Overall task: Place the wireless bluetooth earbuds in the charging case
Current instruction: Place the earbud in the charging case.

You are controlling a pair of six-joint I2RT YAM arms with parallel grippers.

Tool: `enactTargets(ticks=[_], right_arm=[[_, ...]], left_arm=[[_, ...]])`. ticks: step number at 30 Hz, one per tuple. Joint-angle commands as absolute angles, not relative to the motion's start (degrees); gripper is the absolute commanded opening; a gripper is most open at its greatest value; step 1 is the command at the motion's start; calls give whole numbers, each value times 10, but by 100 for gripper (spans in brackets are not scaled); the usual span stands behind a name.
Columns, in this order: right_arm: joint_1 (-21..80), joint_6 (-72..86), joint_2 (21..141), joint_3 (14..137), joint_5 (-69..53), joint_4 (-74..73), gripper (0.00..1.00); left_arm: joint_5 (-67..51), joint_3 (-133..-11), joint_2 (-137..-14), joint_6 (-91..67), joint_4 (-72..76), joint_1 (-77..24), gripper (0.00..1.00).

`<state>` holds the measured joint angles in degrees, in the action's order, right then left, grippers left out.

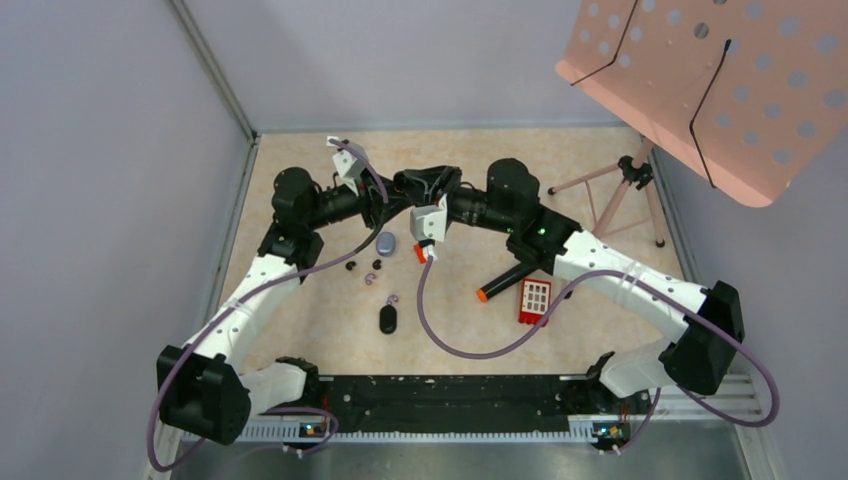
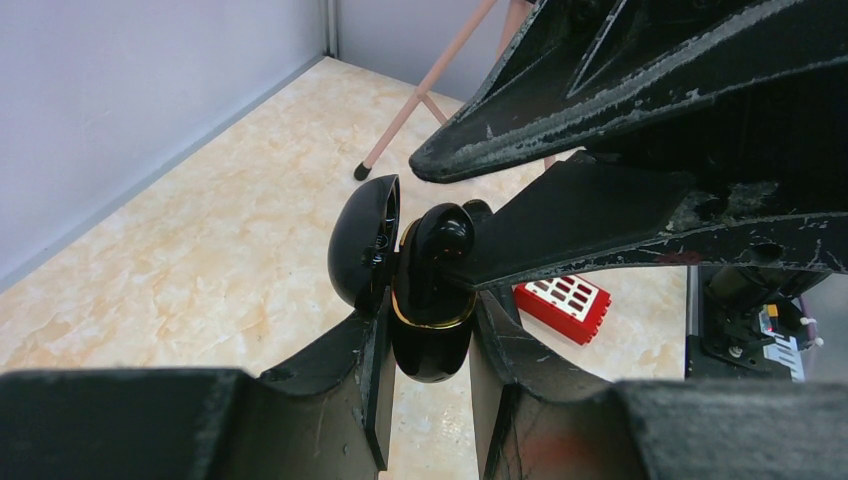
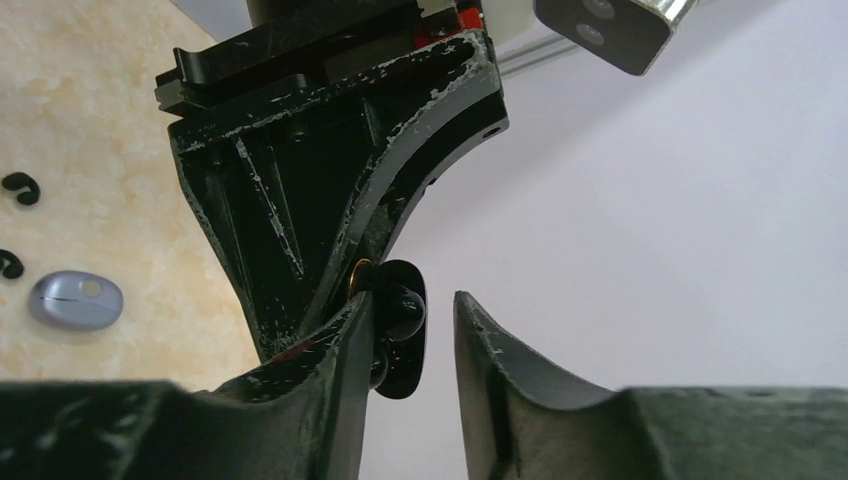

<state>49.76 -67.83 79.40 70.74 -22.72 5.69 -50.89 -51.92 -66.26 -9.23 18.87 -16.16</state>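
My left gripper (image 2: 432, 335) is shut on a glossy black charging case (image 2: 430, 345) with a gold rim, held above the table with its lid (image 2: 362, 240) swung open. A black earbud (image 2: 440, 238) sits in the top of the case. My right gripper (image 3: 410, 300) meets it from the other side with its jaws apart. One of its fingers (image 3: 345, 345) lies against the earbud (image 3: 402, 305); the other stands clear. Both grippers come together at mid table (image 1: 425, 188). More earbuds (image 1: 352, 266) lie loose on the table, some with purple parts (image 1: 371, 277).
A grey-blue oval case (image 1: 387, 242) and a black oval case (image 1: 388, 319) lie below the grippers. A red block (image 1: 535, 300) and a black marker with an orange cap (image 1: 505, 280) sit to the right. A pink music stand (image 1: 720, 90) stands at back right.
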Motion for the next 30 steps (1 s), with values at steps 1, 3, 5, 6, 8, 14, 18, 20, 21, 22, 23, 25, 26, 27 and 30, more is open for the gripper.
enactTargets(ticks=[1, 3, 5, 6, 8, 14, 18, 20, 21, 22, 23, 25, 26, 27, 30], right_arm=[[502, -643, 800, 730, -237, 7, 41], [502, -638, 802, 736, -237, 3, 44], [502, -626, 804, 742, -236, 2, 46], [501, -619, 805, 748, -236, -5, 47], [501, -605, 808, 762, -237, -24, 48], [490, -558, 823, 830, -277, -142, 61], [483, -539, 832, 857, -290, -197, 64], [482, -532, 834, 859, -283, -202, 64], [479, -525, 835, 861, -282, -203, 64], [477, -513, 836, 867, -282, -203, 64], [472, -496, 838, 875, -281, -203, 64], [462, -455, 844, 895, -287, -203, 64], [456, -435, 846, 905, -293, -202, 64], [450, -412, 848, 915, -299, -201, 64], [446, -371, 847, 931, -312, -195, 64]], left_arm=[[-500, -525, -648, -85, 244, -160, 0], [-505, -523, -648, -82, 242, -160, 0], [-513, -524, -648, -81, 240, -160, 0], [-515, -523, -649, -79, 239, -160, 0], [-518, -521, -648, -74, 236, -160, 0], [-517, -515, -648, -71, 240, -160, 0], [-519, -514, -650, -74, 246, -160, 0], [-518, -513, -651, -75, 248, -160, 0], [-519, -513, -651, -75, 248, -160, 0], [-520, -512, -650, -73, 247, -160, 0], [-522, -512, -650, -69, 244, -160, 0], [-526, -510, -648, -59, 236, -160, 0], [-528, -509, -647, -54, 233, -160, 0], [-531, -508, -646, -47, 229, -160, 0], [-540, -505, -643, -23, 214, -160, 0]])
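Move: The open charging case, held by the left gripper, lies about 3 cm to the left of the right hand's point, roughly 1 cm ahead and 1 cm below. Its raised lid stands about 2 cm farther out than the case and 2 cm higher. The grey case on the table lies some 9 cm left, 2 cm ahead and 30 cm below the right hand. From the left hand, the charging case is about 2 cm right, 1 cm ahead and 1 cm up. With the earbud already released, the right fingers spread on to about twice their gap and the lower fingertip comes free of the earbud and case, while the hand first rises about 1 cm in place. It then dips nearly 4 cm and recovers 1 cm, edging 1 cm to the right, and rolls about 30 degrees about its own fingers so that the upper finger swings forward towards the lid side and the lower one back, as the left gripper keeps the case still. ##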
